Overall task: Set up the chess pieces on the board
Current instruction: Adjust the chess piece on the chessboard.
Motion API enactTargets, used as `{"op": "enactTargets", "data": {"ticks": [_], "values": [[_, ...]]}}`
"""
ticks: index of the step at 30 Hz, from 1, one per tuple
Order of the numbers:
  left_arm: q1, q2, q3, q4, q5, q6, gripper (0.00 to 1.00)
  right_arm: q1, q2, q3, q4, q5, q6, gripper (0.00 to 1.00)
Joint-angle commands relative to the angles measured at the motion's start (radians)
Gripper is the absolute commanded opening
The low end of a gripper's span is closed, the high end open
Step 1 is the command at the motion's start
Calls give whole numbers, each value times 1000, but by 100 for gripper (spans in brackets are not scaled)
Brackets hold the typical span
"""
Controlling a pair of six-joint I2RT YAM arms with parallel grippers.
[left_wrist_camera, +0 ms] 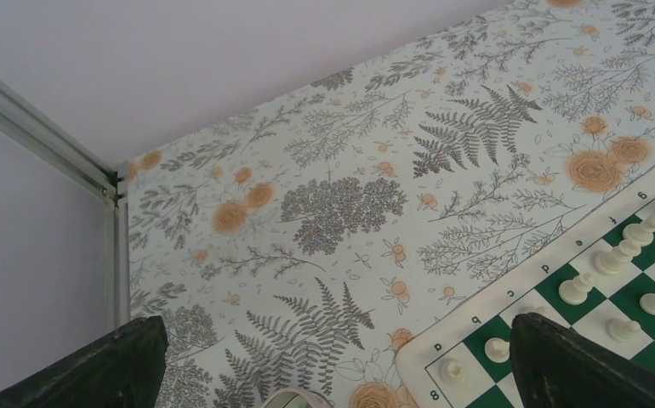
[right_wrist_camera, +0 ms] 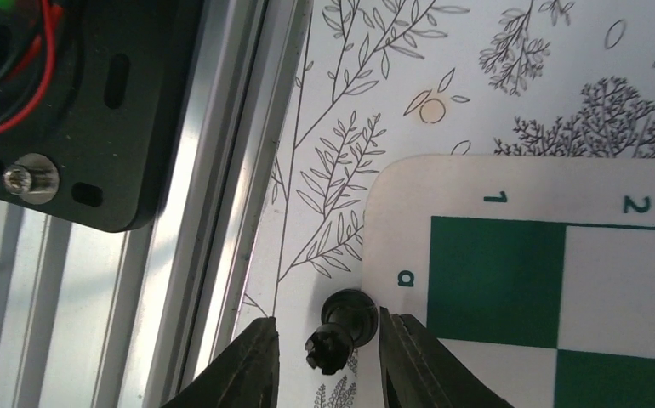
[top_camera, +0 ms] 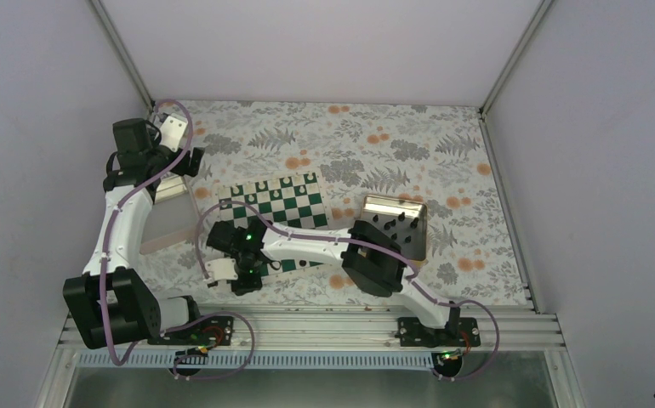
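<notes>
The board [top_camera: 283, 206] lies mid-table, with white pieces on its far rows. Several black chess pieces [top_camera: 395, 226] stand in the gold tray [top_camera: 368, 204] to its right. My right gripper [top_camera: 244, 277] hovers at the board's near left corner. In the right wrist view its jaws [right_wrist_camera: 327, 320] are open around a black rook [right_wrist_camera: 342, 326]. The rook stands on the cloth against the board's cream border [right_wrist_camera: 396, 212] beside square a1; a gap shows on its left side. My left gripper [top_camera: 190, 161] is open and empty at the back left, off the board's far corner [left_wrist_camera: 511, 297].
A pinkish-rimmed tray [top_camera: 168, 228] lies left of the board under the left arm; its rim shows in the left wrist view [left_wrist_camera: 294, 398]. White pieces [left_wrist_camera: 622, 255] fill the board's far rows. The aluminium rail [right_wrist_camera: 213, 221] runs close to the right gripper.
</notes>
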Motion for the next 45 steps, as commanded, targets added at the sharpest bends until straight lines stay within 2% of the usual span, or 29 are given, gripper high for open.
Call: {"op": "enactTargets", "data": {"ticks": [1, 16, 45], "values": [[5, -11, -13, 20, 27, 18, 100, 8, 21, -25, 35, -2, -10, 32], [6, -15, -22, 25, 23, 20, 100, 6, 15, -15, 42, 11, -2, 6], [9, -20, -19, 46, -9, 17, 100, -46, 88, 152, 26, 51, 12, 4]]}}
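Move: A black chess piece stands just off the board's near-left corner, directly beneath the right hand, its middle about 2 cm below the open fingers. The a1 corner square is about 3 cm ahead and 2 cm left of this hand; another black piece on the board's near row stands some 6 cm ahead and 14 cm right. From the left hand the corner piece is roughly 30 cm back, 14 cm right and 22 cm lower. Down about 1 cm over the black chess piece, the right hand closes its fingers and pinches it by the head, then lifts nearly 3 cm. Rising, it carries the piece some 3 cm forward and 2 cm left over the board's edge, then sinks about 2.5 cm onto a1, barely tilting, fingers still shut on the piece. ##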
